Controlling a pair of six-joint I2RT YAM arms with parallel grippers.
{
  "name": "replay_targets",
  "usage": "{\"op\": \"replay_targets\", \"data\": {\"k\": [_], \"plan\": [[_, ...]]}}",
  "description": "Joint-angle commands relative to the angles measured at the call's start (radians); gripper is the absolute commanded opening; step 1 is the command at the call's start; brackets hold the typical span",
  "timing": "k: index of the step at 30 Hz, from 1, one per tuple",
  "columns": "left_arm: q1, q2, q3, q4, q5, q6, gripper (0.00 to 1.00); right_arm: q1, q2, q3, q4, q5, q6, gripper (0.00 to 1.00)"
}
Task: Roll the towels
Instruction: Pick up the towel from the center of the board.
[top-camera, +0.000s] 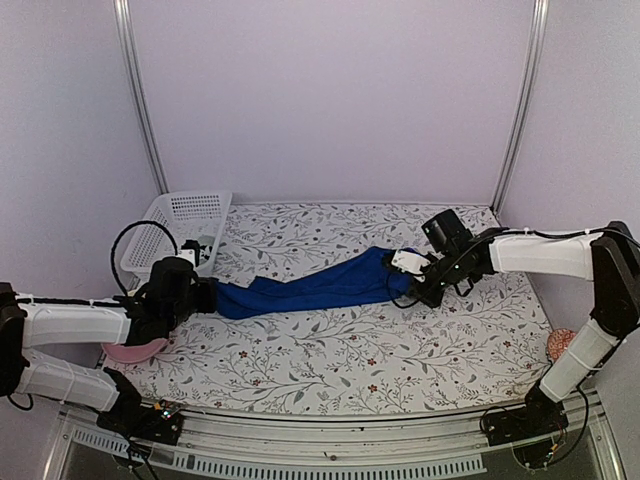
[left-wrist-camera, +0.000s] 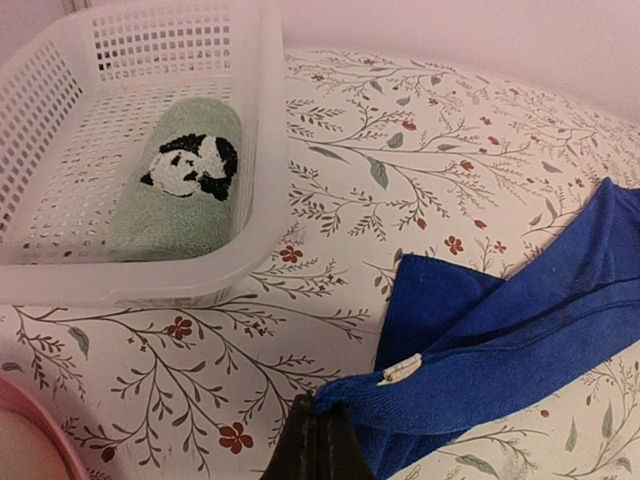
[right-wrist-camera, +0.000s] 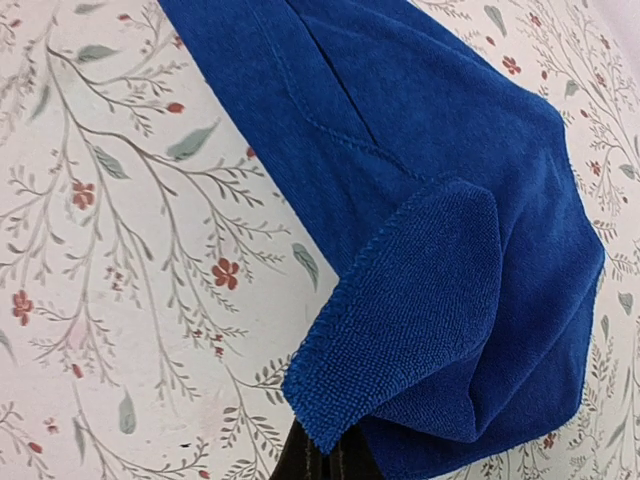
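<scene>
A long royal-blue towel (top-camera: 310, 285) lies stretched across the floral table between my two grippers. My left gripper (top-camera: 207, 296) is shut on its left corner, seen in the left wrist view (left-wrist-camera: 322, 432) near a small white tag (left-wrist-camera: 400, 370). My right gripper (top-camera: 412, 290) is shut on the right corner (right-wrist-camera: 400, 310), its jaws closed under the folded-over cloth (right-wrist-camera: 330, 455). A small sage-green towel (left-wrist-camera: 185, 180), rolled, with a black-and-white panda patch, lies inside the white basket (left-wrist-camera: 255, 150).
The white perforated basket (top-camera: 165, 222) stands at the back left. A pink dish (top-camera: 135, 352) sits under my left arm. An orange-patterned object (top-camera: 560, 343) lies at the right edge. Metal frame posts (top-camera: 140, 95) rise at the back corners.
</scene>
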Motion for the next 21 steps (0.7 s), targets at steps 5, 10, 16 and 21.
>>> {"op": "replay_targets", "data": {"k": [5, 10, 16, 21], "plan": [[-0.001, 0.022, 0.032, 0.012, 0.012, 0.016, 0.0, -0.198, 0.164, 0.211, -0.354, -0.364, 0.016, 0.04], [-0.001, 0.033, 0.037, 0.013, 0.021, 0.017, 0.0, -0.28, 0.287, 0.304, -0.396, -0.377, 0.03, 0.09], [-0.001, 0.043, 0.04, 0.013, 0.026, 0.018, 0.0, -0.318, 0.335, 0.38, -0.396, -0.367, 0.064, 0.33], [-0.001, 0.043, 0.04, 0.013, 0.028, 0.017, 0.0, -0.328, 0.338, 0.399, -0.396, -0.377, 0.064, 0.43]]}}
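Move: The towel's near edge is already pinched in the right fingers, some 5 cm above the board; the spot it is taken to, on the towel's right end, lies about 4 cm ahead, 5 cm to the right and 5 cm below. The middle of the towel is roughly 18 cm to the left and 2 cm farther out. Its left end, still pinched by the left hand, is some 36 cm left, about level. From the left hand that spot is about 43 cm right, 4 cm ahead and 8 cm down. The towel edge gets a small lift of about 1 cm in the right hand, then is swung right and forward and lowered about 5 cm towards the towel's right end, the wrist tipping some 30 degrees until the fingers point nearly straight down. Low over the cloth the fingers open to almost half, and the hand edges on forward and up slightly. The left hand keeps hold of its end, almost still. ##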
